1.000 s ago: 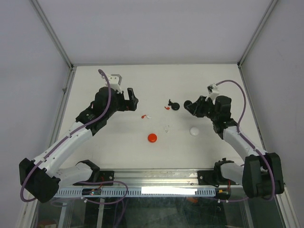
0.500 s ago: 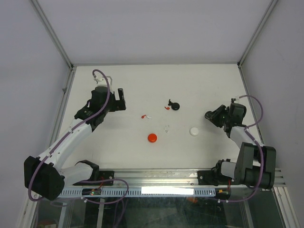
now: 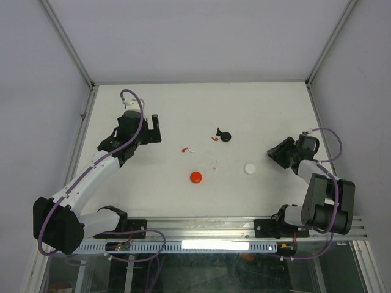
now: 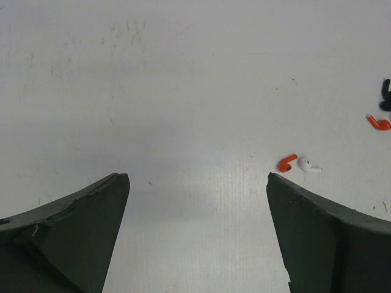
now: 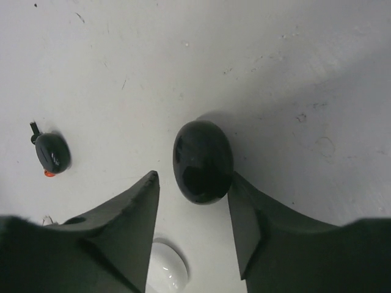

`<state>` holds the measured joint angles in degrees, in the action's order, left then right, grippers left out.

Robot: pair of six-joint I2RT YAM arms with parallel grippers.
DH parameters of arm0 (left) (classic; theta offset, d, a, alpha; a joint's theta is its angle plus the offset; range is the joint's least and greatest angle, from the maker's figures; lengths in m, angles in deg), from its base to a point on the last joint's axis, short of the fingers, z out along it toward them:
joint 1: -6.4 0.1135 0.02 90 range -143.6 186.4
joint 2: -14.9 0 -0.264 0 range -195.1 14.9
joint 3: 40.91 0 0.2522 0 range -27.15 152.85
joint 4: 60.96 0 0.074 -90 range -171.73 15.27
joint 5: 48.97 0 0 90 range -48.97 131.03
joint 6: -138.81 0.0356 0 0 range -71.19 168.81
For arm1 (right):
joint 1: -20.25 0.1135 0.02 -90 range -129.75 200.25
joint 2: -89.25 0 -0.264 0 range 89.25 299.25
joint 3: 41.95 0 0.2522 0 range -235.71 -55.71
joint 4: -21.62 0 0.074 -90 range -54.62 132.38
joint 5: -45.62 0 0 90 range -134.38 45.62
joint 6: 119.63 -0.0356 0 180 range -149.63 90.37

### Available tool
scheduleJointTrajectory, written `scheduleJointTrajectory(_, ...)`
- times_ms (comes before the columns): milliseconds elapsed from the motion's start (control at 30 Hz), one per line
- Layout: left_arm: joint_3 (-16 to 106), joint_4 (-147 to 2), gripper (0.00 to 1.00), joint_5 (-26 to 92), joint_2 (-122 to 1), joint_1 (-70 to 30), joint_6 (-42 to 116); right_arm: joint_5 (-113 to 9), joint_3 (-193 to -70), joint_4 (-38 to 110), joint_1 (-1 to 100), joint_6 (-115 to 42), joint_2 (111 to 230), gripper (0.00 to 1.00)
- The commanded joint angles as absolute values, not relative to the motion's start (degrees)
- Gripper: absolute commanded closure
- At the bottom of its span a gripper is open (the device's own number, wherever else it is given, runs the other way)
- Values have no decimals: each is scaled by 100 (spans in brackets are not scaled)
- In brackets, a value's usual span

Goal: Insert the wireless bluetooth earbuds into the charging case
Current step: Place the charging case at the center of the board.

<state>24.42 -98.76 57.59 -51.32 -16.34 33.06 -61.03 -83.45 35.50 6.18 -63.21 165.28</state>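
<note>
Red [image 4: 287, 163] and white [image 4: 307, 164] earbuds lie side by side mid-table, also in the top view as the red earbud [image 3: 184, 149] and white earbud [image 3: 192, 149]. Another red earbud [image 3: 214, 138] and a black earbud [image 3: 219, 130] lie against the black round case [image 3: 226, 137]. My left gripper [image 3: 153, 128] hangs open and empty to their left. At the right side my right gripper [image 5: 193, 176] stands with its jaws parted around a glossy black oval piece [image 5: 203, 160] resting on the table. One finger [image 5: 250, 207] touches that piece; the other stands clear of it.
A red round case [image 3: 196, 176] and a white round case [image 3: 250, 168] sit near the table's middle. A small clear bit [image 3: 214, 165] lies between them. The white case [image 5: 165, 274] shows just below my right jaws. Metal frame rails border the table.
My right arm has drawn back to the right, away from the black case, with the black piece, and its jaws have just parted. My left arm pulled back slightly to the left.
</note>
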Motion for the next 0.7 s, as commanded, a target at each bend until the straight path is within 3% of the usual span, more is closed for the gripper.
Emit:
scheduleJointTrajectory(0, 2456, -9767, 1, 5788, -5089, -1567, 3466, -5585, -8466, 3920, 592, -6263, 16329, 45)
scheduleJointTrajectory(167, 2468, -9780, 1, 5736, -5084, -1558, 3458, -5616, -8528, 4269, 613, -6215, 16076, 33)
scheduleJointTrajectory(667, 2476, -9801, 1, 5587, -5154, -1559, 3440, -4719, -8934, 5789, 2200, -5623, 14931, 20)
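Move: The white case lies about 5 cm back and 8 cm to the left of the right hand, some 3 cm below it. The black case being let go is right at these fingertips, about 1 cm ahead. The other black case stands roughly 8 cm ahead and 17 cm left, and the small white earbuds some 22 cm left and 4 cm back. From the left hand, the white case is about 8 cm back, 40 cm right and 17 cm below. The right hand, its fingers already partly open around the black case, spreads them much wider and comes free of it, at first staying almost in place with a slight lift. It then draws back and to the left, about 3.5 cm each way, while rising some 3 cm, heading for the white case with the wrist turning about 10 degrees counter-clockwise and its left side dipping about as much. ##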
